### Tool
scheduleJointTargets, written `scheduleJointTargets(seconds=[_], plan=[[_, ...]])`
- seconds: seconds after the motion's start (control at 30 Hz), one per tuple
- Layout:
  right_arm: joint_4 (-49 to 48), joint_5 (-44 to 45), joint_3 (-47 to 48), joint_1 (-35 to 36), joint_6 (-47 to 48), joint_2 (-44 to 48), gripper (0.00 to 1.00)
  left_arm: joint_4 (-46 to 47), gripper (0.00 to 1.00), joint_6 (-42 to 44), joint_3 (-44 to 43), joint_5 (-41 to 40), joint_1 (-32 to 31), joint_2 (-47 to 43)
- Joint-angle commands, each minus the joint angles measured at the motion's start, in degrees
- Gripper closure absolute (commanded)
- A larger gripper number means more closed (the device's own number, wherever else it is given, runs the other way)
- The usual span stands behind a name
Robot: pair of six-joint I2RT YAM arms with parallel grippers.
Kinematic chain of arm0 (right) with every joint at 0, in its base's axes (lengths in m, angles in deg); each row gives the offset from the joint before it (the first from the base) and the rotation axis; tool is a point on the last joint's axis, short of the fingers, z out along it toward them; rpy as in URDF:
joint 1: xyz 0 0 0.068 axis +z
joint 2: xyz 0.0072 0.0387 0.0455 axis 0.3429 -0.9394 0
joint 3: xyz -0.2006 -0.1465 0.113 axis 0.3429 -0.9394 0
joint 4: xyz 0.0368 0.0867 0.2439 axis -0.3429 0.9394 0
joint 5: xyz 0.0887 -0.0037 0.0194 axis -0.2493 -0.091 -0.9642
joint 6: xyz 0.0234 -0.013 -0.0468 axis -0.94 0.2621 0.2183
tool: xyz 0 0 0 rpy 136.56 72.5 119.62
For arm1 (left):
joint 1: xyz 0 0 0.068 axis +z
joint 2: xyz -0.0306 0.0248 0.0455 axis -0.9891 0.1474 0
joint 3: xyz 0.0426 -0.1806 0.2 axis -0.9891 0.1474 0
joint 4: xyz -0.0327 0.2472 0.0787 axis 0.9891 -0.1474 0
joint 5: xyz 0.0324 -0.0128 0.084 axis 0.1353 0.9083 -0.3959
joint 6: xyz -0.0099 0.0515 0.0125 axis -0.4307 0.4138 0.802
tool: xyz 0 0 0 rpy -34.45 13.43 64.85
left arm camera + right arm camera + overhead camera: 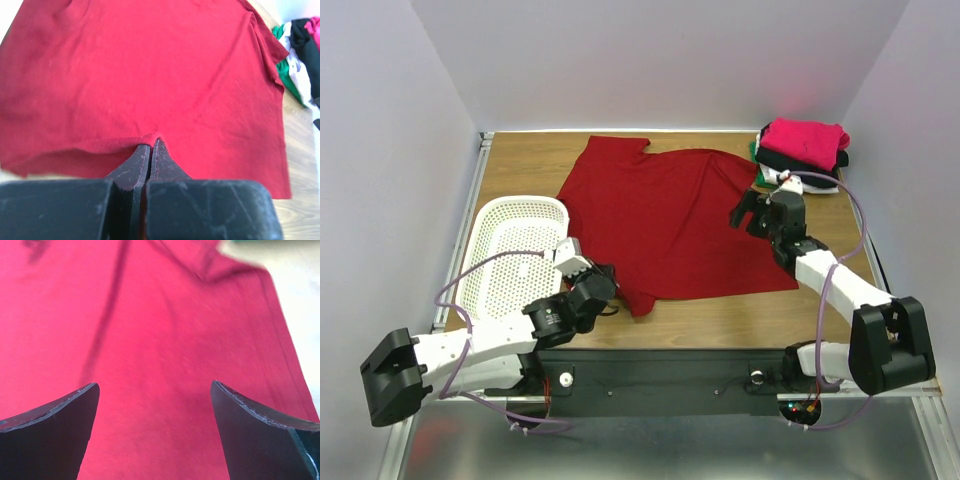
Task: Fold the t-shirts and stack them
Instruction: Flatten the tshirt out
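Observation:
A large dark red t-shirt lies spread on the wooden table. My left gripper is shut on its near sleeve, and in the left wrist view the cloth bunches up at the pinched fingertips. Over the shirt's right side hovers my right gripper, open, with only red cloth showing between its fingers. At the back right corner sits a stack of folded t-shirts, pink on top, then black, white and green; it also shows at the edge of the left wrist view.
A white perforated basket stands on the left of the table, close to my left arm. White walls close in the table on three sides. Bare wood shows along the near edge.

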Motion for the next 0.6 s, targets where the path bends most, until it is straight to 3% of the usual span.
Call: scheduleJointTargets(seconds=[0.0, 0.4, 0.57], plan=[[3.9, 7.6, -2.5, 0.3, -3.5, 1.9, 0.03, 12.5, 1.0, 15.8, 0.9, 2.8, 3.1, 1.1], [25.1, 20.9, -6.7, 0.2, -9.5, 15.4, 0.01, 20.3, 1.0, 25.8, 3.8, 12.3, 7.2, 1.2], [30.5, 22.2, -5.4, 0.1, -11.1, 12.9, 0.0, 20.1, 1.0, 26.4, 4.2, 13.0, 7.7, 0.3]])
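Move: My open right hand is above the t-shirt, and the shirt's near right corner lies some 16 cm back, about 13 cm to the right and 13 cm below. The stack of folded shirts stands roughly 15 cm ahead of that hand and 13 cm to the right, its middle about 8 cm lower. From my left hand, which already pinches the shirt's near edge, that corner is about 47 cm to the right, 2 cm nearer and 13 cm lower. I draw my right hand back about 9 cm and 7 cm to the right, sinking some 4 cm, towards the t-shirt's near right corner. Its fingers stay wide open, tip further down and swing about 20 degrees clockwise. My left hand keeps its pinch on the near edge, easing just 2 cm forward while the fingers tip up and turn clockwise, some 10 degrees each. ##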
